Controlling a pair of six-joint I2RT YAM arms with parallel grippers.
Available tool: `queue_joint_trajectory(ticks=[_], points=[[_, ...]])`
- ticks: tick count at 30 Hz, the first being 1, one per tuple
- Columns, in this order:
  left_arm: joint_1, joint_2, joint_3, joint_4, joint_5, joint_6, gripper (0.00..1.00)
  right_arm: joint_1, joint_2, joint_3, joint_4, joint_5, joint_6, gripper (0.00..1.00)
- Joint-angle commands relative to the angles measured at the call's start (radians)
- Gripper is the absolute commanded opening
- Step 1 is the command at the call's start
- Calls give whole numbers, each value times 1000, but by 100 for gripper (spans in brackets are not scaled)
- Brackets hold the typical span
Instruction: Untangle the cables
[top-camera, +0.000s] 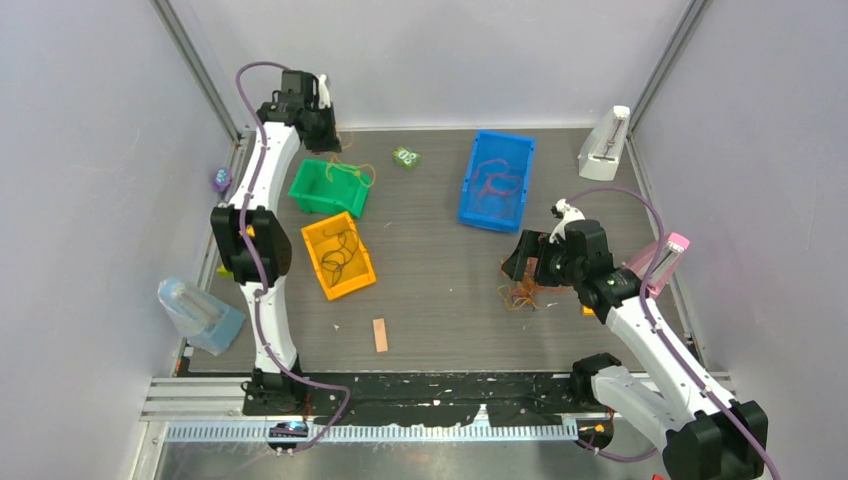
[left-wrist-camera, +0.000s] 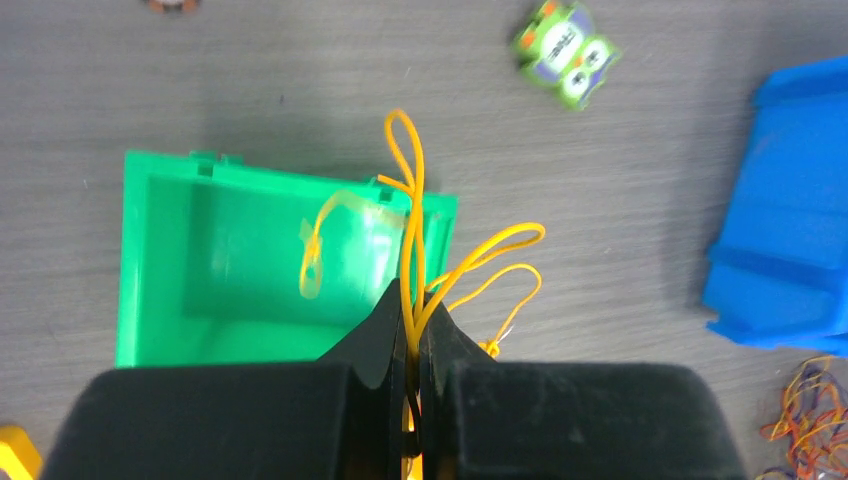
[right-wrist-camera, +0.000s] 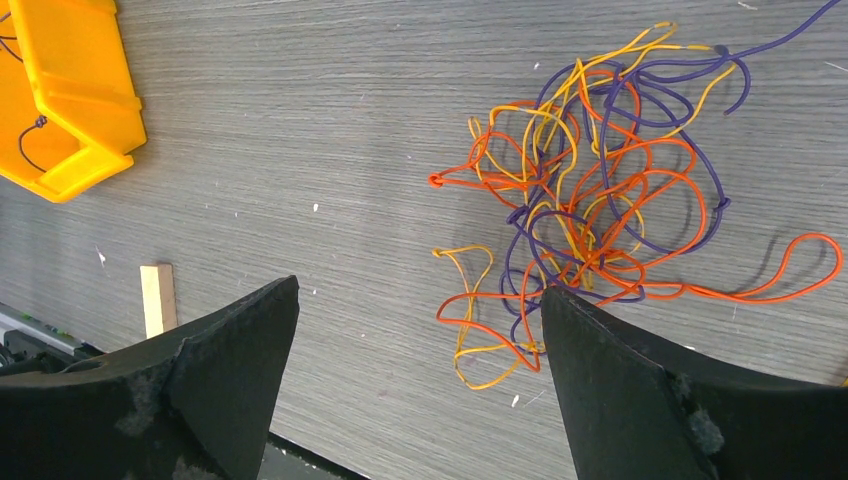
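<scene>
My left gripper (left-wrist-camera: 412, 300) is shut on a thin yellow cable (left-wrist-camera: 410, 200), whose loops hang over the right wall of the green bin (left-wrist-camera: 160, 260). From above, this gripper (top-camera: 332, 138) hovers behind the green bin (top-camera: 300, 190). A tangle of orange, yellow and purple cables (right-wrist-camera: 600, 190) lies on the table. My right gripper (right-wrist-camera: 420, 290) stands wide open just to its near left, its right finger (right-wrist-camera: 620, 390) at the tangle's edge, holding nothing. From above, the right gripper (top-camera: 522, 268) is over the tangle (top-camera: 520, 296).
An orange bin (top-camera: 352, 283) holds a dark cable and a blue bin (top-camera: 470, 190) holds red ones. A green owl toy (top-camera: 406, 157), a small wooden block (top-camera: 380, 334), a white stand (top-camera: 604, 145), a pink-capped object (top-camera: 668, 255) and a clear bag (top-camera: 195, 312) lie around.
</scene>
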Motion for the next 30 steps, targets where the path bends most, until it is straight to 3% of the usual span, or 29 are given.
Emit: queue_joint_trajectory(ticks=[1, 5, 9, 15, 19, 23, 25, 27, 30], points=[[35, 4, -92, 39, 6, -2, 0, 3, 8, 31, 43, -19, 1, 96], [75, 48, -105, 106, -32, -4, 0, 3, 8, 34, 44, -34, -5, 97], [93, 113, -50, 71, -95, 7, 0, 3, 3, 31, 48, -41, -6, 97], [96, 94, -136, 144, -246, 6, 0, 3, 4, 32, 50, -44, -1, 97], [96, 55, -208, 205, -269, 9, 0, 3, 12, 39, 49, -47, -4, 97], [95, 90, -183, 138, -262, 53, 0, 3, 19, 44, 49, -49, 1, 97], [93, 128, -138, 62, -239, 76, 4, 3, 19, 47, 49, -50, 2, 97], [93, 160, -94, -17, -232, 86, 16, 3, 20, 49, 47, -49, 0, 97], [90, 152, -116, -20, -207, 98, 28, 3, 22, 50, 46, -48, -2, 98]])
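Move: Over the green box, the left hand still grips the yellow cable; the box's middle lies about 17 cm below, some 2 cm to its left and 1 cm back. The orange box sits roughly 22 cm back and 2 cm right, the green owl 11 cm ahead and 18 cm right, and the small wheel 13 cm ahead and 6 cm left. From the idle right hand, the green box is about 28 cm ahead, 50 cm left and 9 cm below. Sinking about 12 cm while swinging some 9 cm to its left, the left hand carries the yellow cable down into the left part of the green box, most of the descent coming early. The wrist tilts about 20 degrees, left side rising and fingertips steepening downward; once the hand has all but stopped, the fingers start to part, by about a fifth of their range, to let the cable go. ##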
